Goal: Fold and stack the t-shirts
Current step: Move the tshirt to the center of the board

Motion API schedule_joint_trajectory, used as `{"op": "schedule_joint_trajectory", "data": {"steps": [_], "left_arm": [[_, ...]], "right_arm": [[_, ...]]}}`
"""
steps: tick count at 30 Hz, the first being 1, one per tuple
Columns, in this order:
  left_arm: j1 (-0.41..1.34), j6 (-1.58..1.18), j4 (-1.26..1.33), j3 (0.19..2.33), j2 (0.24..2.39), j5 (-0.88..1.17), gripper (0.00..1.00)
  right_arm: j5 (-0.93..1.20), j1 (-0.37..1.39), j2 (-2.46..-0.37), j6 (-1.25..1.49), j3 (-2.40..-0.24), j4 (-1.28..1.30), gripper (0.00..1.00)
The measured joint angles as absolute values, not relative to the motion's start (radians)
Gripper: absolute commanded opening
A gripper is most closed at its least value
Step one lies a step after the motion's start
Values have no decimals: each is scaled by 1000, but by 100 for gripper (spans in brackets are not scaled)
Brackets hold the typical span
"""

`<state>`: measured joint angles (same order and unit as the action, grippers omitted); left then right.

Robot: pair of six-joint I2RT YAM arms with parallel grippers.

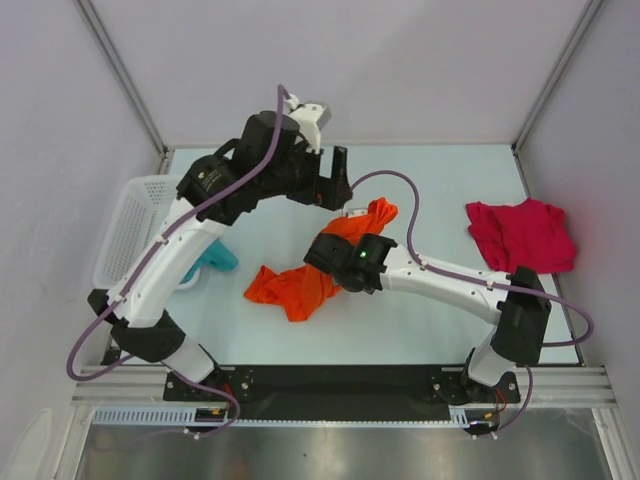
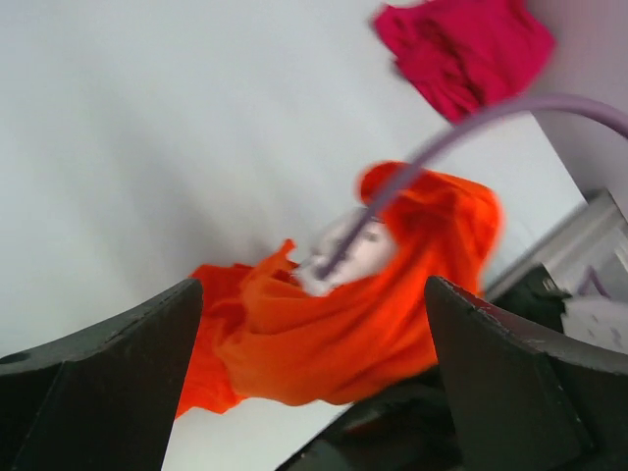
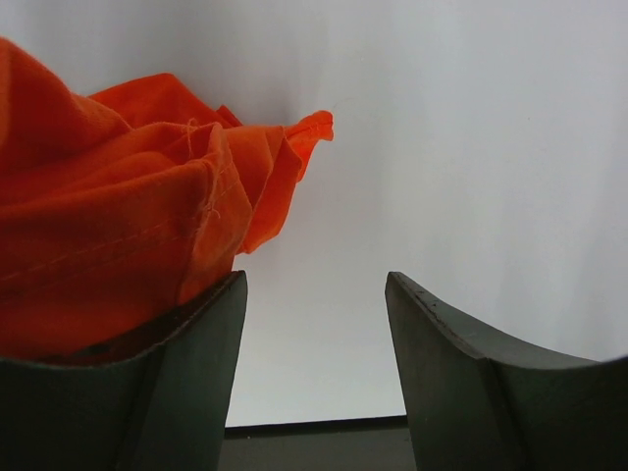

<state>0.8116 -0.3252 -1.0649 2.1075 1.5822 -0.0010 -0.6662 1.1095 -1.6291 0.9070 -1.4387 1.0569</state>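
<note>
The orange t-shirt (image 1: 295,287) lies crumpled at the table's middle, one end reaching up to the right. My left gripper (image 1: 338,178) hangs above its far end, open wide with nothing between its fingers; the orange t-shirt (image 2: 324,334) shows below the left gripper (image 2: 312,285). My right gripper (image 3: 316,277) is well above the table at the shirt's middle, open over bare table. The orange t-shirt (image 3: 108,226) bunches against its left finger. The red t-shirt (image 1: 520,235) lies crumpled at the right. A teal t-shirt (image 1: 218,260) peeks out from under the left arm.
A white mesh basket (image 1: 135,215) stands at the table's left edge beside the left arm. The right arm's purple cable (image 2: 432,157) loops over the orange shirt. The red t-shirt (image 2: 461,44) appears far off in the left wrist view. White walls enclose the table.
</note>
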Motion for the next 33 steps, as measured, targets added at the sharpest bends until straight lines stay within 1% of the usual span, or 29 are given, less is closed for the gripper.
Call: {"op": "schedule_joint_trajectory", "data": {"steps": [5, 12, 15, 18, 23, 27, 33], "left_arm": [[740, -353, -1070, 2055, 1510, -91, 99], [710, -394, -1065, 2054, 1408, -170, 100], [666, -424, -1054, 2027, 1359, -215, 100], [619, -453, -1048, 1913, 1285, -257, 99], [596, -495, -995, 1521, 1135, -294, 100], [577, -528, -968, 1245, 1086, -284, 99], [574, -577, -913, 1050, 1027, -276, 99]], "right_arm": [[-666, 1110, -1640, 908, -1441, 1060, 64], [-666, 1111, -1653, 908, -1449, 1063, 64], [-667, 1112, -1653, 908, -1449, 1065, 63], [-670, 1112, -1653, 908, -1449, 1065, 63], [-676, 1116, -1643, 908, -1449, 1066, 63], [-691, 1119, -1617, 909, -1449, 1072, 63], [-726, 1129, -1547, 925, -1449, 1082, 62]]}}
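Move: The left end of the orange shirt lies on the board about 14 cm to the left gripper's left, some 3 cm nearer the bases and roughly 37 cm below it. From the same gripper, the teal shirt at the basket's edge is about 31 cm left and 6 cm ahead, and the red shirt about 49 cm right and 12 cm ahead. From the right hand, the orange shirt's left end is some 20 cm left, level fore and aft, 14 cm down. Swing the open left gripper left, away from the right hand, lifting it about 5 cm first, then drop it steeply towards the orange shirt's left end, finishing some 20 cm lower and 18 cm farther left. Turn the wrist about 35 degrees counter-clockwise and tip the fingers down, keeping them open. Hold the right gripper nearly still under the draped shirt, then raise it about 3 cm. ##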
